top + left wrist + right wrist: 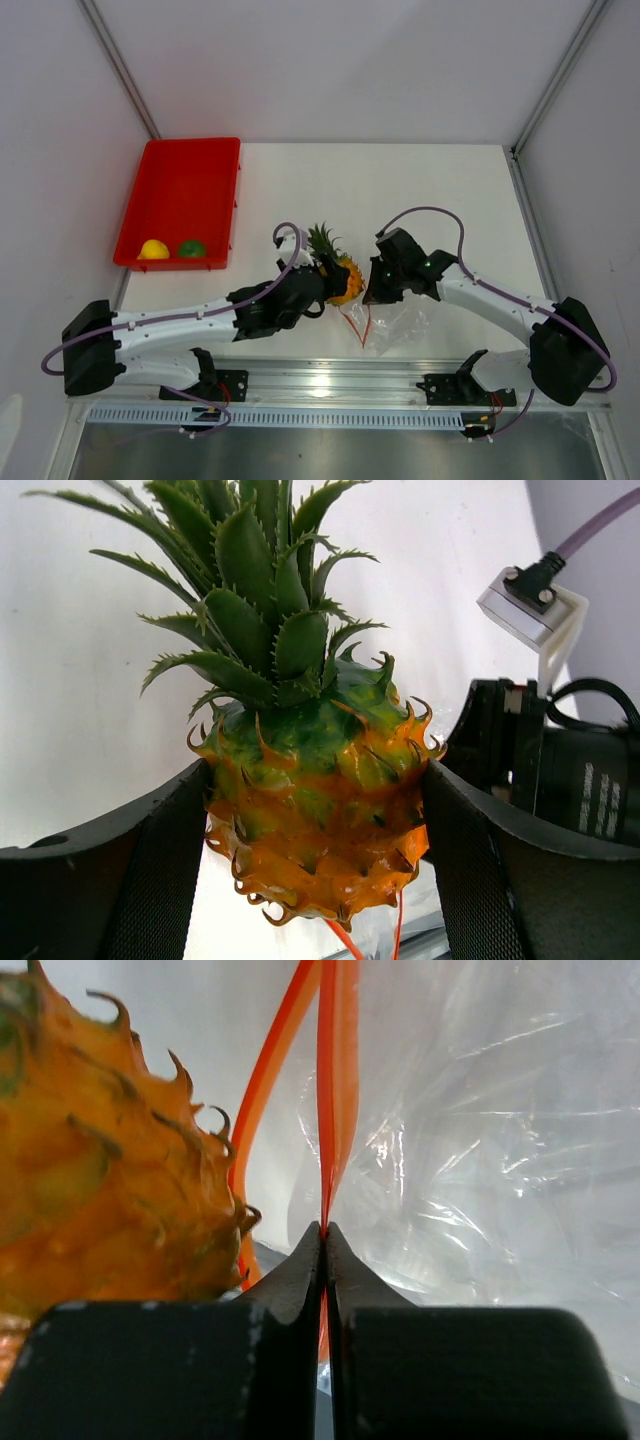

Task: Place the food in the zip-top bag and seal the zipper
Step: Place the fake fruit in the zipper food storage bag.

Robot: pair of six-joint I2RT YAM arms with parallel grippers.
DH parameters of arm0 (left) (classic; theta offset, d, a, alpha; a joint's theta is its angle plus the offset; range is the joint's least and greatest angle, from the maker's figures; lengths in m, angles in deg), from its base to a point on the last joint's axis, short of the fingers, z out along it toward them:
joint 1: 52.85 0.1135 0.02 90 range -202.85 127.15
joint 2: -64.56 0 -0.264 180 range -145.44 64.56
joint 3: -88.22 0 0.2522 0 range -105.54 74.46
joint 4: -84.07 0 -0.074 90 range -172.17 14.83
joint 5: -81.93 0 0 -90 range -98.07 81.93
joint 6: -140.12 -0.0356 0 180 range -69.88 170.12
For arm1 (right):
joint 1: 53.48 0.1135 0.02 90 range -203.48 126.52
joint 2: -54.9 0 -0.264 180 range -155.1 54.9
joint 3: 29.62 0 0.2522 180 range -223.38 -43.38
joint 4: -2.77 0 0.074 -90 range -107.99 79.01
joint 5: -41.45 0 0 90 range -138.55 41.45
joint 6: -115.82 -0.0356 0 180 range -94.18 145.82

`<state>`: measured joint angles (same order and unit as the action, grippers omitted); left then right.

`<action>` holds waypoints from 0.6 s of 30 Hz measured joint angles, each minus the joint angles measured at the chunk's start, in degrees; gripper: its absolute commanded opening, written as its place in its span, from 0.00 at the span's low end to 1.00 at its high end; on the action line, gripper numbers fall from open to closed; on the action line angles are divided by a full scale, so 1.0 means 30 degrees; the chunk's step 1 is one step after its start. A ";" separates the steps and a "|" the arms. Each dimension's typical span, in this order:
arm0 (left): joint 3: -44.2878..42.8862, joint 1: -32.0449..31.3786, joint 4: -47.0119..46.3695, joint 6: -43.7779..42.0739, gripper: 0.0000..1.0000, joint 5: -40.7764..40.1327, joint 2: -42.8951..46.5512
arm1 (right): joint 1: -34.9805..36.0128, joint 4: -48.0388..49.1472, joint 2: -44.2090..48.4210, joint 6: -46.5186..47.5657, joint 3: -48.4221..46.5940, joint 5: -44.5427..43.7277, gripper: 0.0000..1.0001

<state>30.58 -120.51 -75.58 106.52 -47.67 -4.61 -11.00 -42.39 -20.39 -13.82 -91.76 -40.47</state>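
My left gripper (318, 880) is shut on the orange pineapple (315, 800), one pad on each side, green crown pointing away; in the top view the pineapple (343, 277) hangs at the mouth of the clear zip-top bag (400, 322). My right gripper (324, 1232) is shut on one lip of the red zipper (335, 1080). The zipper's other lip (262, 1080) bows toward the pineapple (100, 1160), so the mouth stands parted. From above, the zipper (358, 325) shows as a red V. The yellow fruit (153, 249) and the green fruit (191, 247) lie in the red tray.
The red tray (190, 180) sits at the table's far left. An aluminium rail (330, 378) with both arm bases runs along the near edge. White walls enclose the table on the left, back and right.
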 measured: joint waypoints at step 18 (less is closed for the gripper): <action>0.4554 0.0058 -1.0775 -0.4350 0.00 0.1231 0.2696 | -0.3031 0.2914 0.2987 -0.6266 0.1268 0.4699 0.00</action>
<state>44.24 -120.33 -107.90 93.47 -43.97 3.48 -20.09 -33.65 -11.43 -32.61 -87.96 -26.38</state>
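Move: Beside the left hand, which already grips the pineapple, the bag's orange-edged mouth lies about 4 cm back, 3 cm to the right and 9 cm below. The bag's clear body spreads on the table some 10 cm right, 5 cm back and 13 cm below. From the right hand, already shut on the bag's zipper edge, the pineapple sits roughly 3 cm ahead, 4 cm left and 5 cm above. Lifting together, the left hand raises the gripped pineapple about 5 cm, tipping its fingers upward and rolling its left side down, while the right keeps its shut pinch on the zipper edge and draws it up some 6 cm and slightly forward beside the fruit. The right fingertips swing towards the left, the whole wrist turning nearly 30 degrees. ##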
